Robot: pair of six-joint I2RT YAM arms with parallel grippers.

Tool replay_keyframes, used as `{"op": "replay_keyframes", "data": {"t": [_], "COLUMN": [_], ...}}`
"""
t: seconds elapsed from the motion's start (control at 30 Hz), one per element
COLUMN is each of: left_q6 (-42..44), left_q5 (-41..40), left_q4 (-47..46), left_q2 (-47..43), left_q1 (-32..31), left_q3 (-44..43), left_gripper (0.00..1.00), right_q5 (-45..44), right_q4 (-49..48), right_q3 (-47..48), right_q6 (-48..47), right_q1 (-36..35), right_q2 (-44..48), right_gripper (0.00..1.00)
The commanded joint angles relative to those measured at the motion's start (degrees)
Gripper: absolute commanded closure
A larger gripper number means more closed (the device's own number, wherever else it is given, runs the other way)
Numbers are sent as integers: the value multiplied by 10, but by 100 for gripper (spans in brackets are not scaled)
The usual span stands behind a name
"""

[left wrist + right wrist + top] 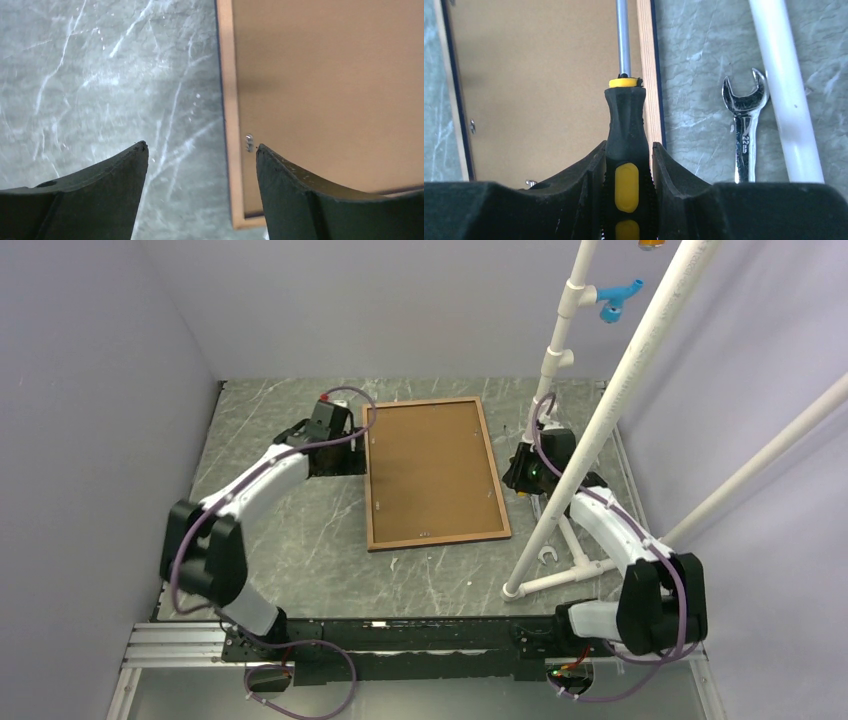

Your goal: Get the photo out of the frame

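The frame (440,534) lies face down in the middle of the table, its thin light-brown rim around the brown back of the photo (432,470). The printed side is hidden. My left gripper (352,445) hovers over the frame's left edge, open and holding nothing. In the left wrist view its fingertips (202,146) straddle the frame rim (227,100), beside a small metal clip (249,142) on the photo's back (325,90). My right gripper (629,146) is shut on a black and yellow screwdriver (625,115), whose shaft runs over the table just outside the right rim (648,75).
A white pipe stand (560,575) rests on the table right of the frame, with long pipes (610,420) slanting up across the right arm. A steel wrench (744,125) lies between the frame and a pipe (784,90). Grey walls close in on both sides.
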State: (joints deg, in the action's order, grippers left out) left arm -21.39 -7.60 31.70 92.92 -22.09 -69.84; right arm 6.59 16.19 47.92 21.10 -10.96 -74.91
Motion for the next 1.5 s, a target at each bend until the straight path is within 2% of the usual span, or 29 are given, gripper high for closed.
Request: {"op": "replay_keyframes", "data": {"t": [0.0,0.07,0.17,0.27,0.37,0.5,0.73,0.83,1.07,1.17,1.47], "left_q6": [-158,-244,-362,-495,-638,-832,-987,-1019,-1045,-1060,-1067], "left_q5": [36,73,125,121,94,81,78,78,78,77,78], "left_q4": [44,40,-22,-64,-50,-21,-38,-87,-57,-67,-51], "left_q2": [-109,-147,-208,-247,-260,-234,-137,-93,-45,-40,-23], "left_q1": [0,-1,-22,-75,-139,-222,-275,-279,-277,-275,-248], "left_q3": [36,78,167,231,254,261,217,206,163,177,198], "left_gripper": [21,24,26,24,22,21,21,26,34,38,39], "right_q5": [-41,-37,-25,-15,-10,-6,-8,2,14,29,31], "right_q4": [-79,-85,-89,-95,-100,-109,-107,-114,-123,-133,-136], "right_q3": [-28,-35,-39,-43,-51,-58,-64,-64,-65,-69,-74], "right_q6": [26,30,32,35,36,36,33,34,37,39,39], "right_q1": [1,1,1,1,1,1,1,2,1,1,1], "right_q2": [61,75,89,95,104,118,134,138,126,122,123], "right_gripper": [100,100,100,100,100,100,100,100,100,100,100]}}
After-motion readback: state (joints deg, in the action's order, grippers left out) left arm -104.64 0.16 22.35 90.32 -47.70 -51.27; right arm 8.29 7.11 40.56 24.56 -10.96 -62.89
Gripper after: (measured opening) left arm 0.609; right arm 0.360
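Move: The clip at the middle of the frame's near edge lies about 13 cm back and 17 cm to the right of the empty left hand, some 8 cm below it. The frame's near-left corner is about 16 cm back and 6 cm right of that hand, and the nearer clip on its left edge about 6 cm back and 7 cm right, both equally low. From the right hand, the near-edge clip is about 10 cm back, 19 cm left and 9 cm down. The left hand hops up about 5 cm, then swings back and to the right over the frame's near-left part towards the near-edge clip, sinking as it goes and twisting some 60 degrees counter-clockwise, and ends with a short nudge forward, its fingers steeper and partly narrowed but still open just above the frame's near edge. The right hand keeps its grip on the screwdriver and rises about 4 cm beside the frame's right edge, its fingers tipping up a little. ##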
